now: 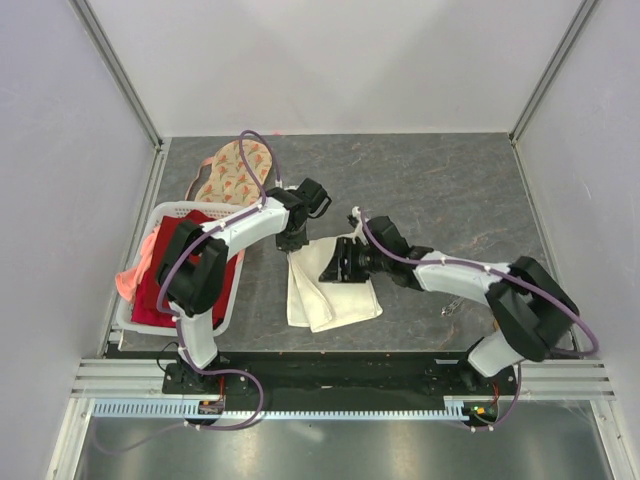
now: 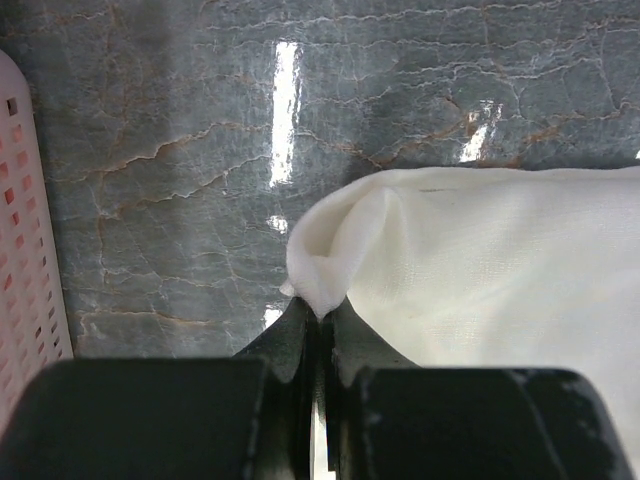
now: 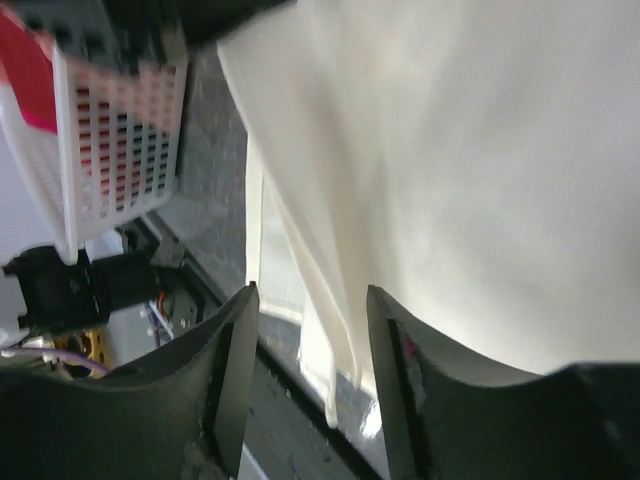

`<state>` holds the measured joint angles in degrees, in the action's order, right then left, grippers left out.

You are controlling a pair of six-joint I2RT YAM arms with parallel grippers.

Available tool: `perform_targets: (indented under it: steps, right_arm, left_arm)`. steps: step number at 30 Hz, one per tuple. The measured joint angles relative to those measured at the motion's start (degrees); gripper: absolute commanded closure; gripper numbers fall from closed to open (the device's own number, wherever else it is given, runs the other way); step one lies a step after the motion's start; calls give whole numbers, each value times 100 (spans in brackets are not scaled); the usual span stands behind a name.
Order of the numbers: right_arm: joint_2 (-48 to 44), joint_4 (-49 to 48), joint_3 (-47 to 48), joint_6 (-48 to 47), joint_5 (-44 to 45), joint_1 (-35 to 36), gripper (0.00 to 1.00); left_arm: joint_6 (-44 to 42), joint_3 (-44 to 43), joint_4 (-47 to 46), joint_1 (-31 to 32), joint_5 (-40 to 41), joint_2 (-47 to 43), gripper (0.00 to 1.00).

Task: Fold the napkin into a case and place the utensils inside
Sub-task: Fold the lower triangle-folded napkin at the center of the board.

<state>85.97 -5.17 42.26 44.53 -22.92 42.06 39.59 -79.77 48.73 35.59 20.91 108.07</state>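
Observation:
The cream-white napkin (image 1: 328, 290) lies partly folded in layers in the middle of the table. My left gripper (image 1: 292, 243) is at its far left corner, and the left wrist view shows that gripper (image 2: 320, 312) shut on a bunched corner of the napkin (image 2: 480, 270). My right gripper (image 1: 345, 262) hovers over the napkin's middle. In the right wrist view it (image 3: 310, 300) stands open, with loose layered edges of the napkin (image 3: 450, 170) seen in the gap but not pinched. A small gold utensil (image 1: 452, 305) lies on the table by the right arm.
A white basket (image 1: 228, 300) at the left holds a red cloth (image 1: 195, 255), and a pink cloth (image 1: 135, 275) hangs over its side. A peach floral cloth (image 1: 232, 172) lies behind it. The basket (image 2: 25, 230) is close to the left gripper and also appears as a basket (image 3: 120, 150) in the right wrist view.

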Motion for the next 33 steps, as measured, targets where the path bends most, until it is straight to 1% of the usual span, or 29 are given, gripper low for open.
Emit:
perform_targets:
  steps: [3,4,5,6,8,13,17,33]
  right_arm:
    - [704,-164,592,-7,2,-155,68]
    - [903,-214,743,-22,-9,-175,81]
    - [1126,-256,918,-20,-20,-192,86]
    - [1340,-321,1078,-11,-44,-210,94]
    - [1672,-516,1305,39,-94,-223,99]
    - [2299,-901,1657,219,-162,-256,100]
    - [2610,-986,1862,221,-140,-260,100]
    - [3115,-1027,2291,-61,-74,-533,100]
  left_arm:
    - [0,48,-22,0,-2,-11,98]
    - [0,57,-24,2,-4,-13,98]
    - [0,68,-39,2,-4,-20,98]
    - [0,81,-50,7,-4,-26,98]
    - [0,111,-66,15,-4,-48,98]
    - [0,149,-70,15,-17,-127,98]
    - [0,164,-76,15,-52,-212,98]
    - [0,238,-103,17,-210,-354,98]
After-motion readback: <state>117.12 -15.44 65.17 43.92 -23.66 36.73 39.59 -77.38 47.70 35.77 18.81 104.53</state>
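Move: The napkin's far edge, just right of the corner still pinched by the left hand, lies about 13 cm ahead of the right hand, 5 cm to its left and 6 cm below. That pinched corner is some 11 cm ahead and 10 cm left of the right hand, and the folded flap's near tip about 8 cm back and 3 cm left. From the left hand the far-edge spot is 5 cm to the right, about 2 cm ahead and a little lower. The right hand, holding nothing, sweeps forward about 13 cm over the napkin, bearing left by some 5 cm and sinking about 5 cm, fast at first and then slower, while its part-open fingers shut early on the way; their closed tips end up against the near side of the raised far edge, just right of the left fingers. The left hand keeps its pinch on the corner and all but stays in place, rising only about a centimetre, with both wrists hardly turning. ##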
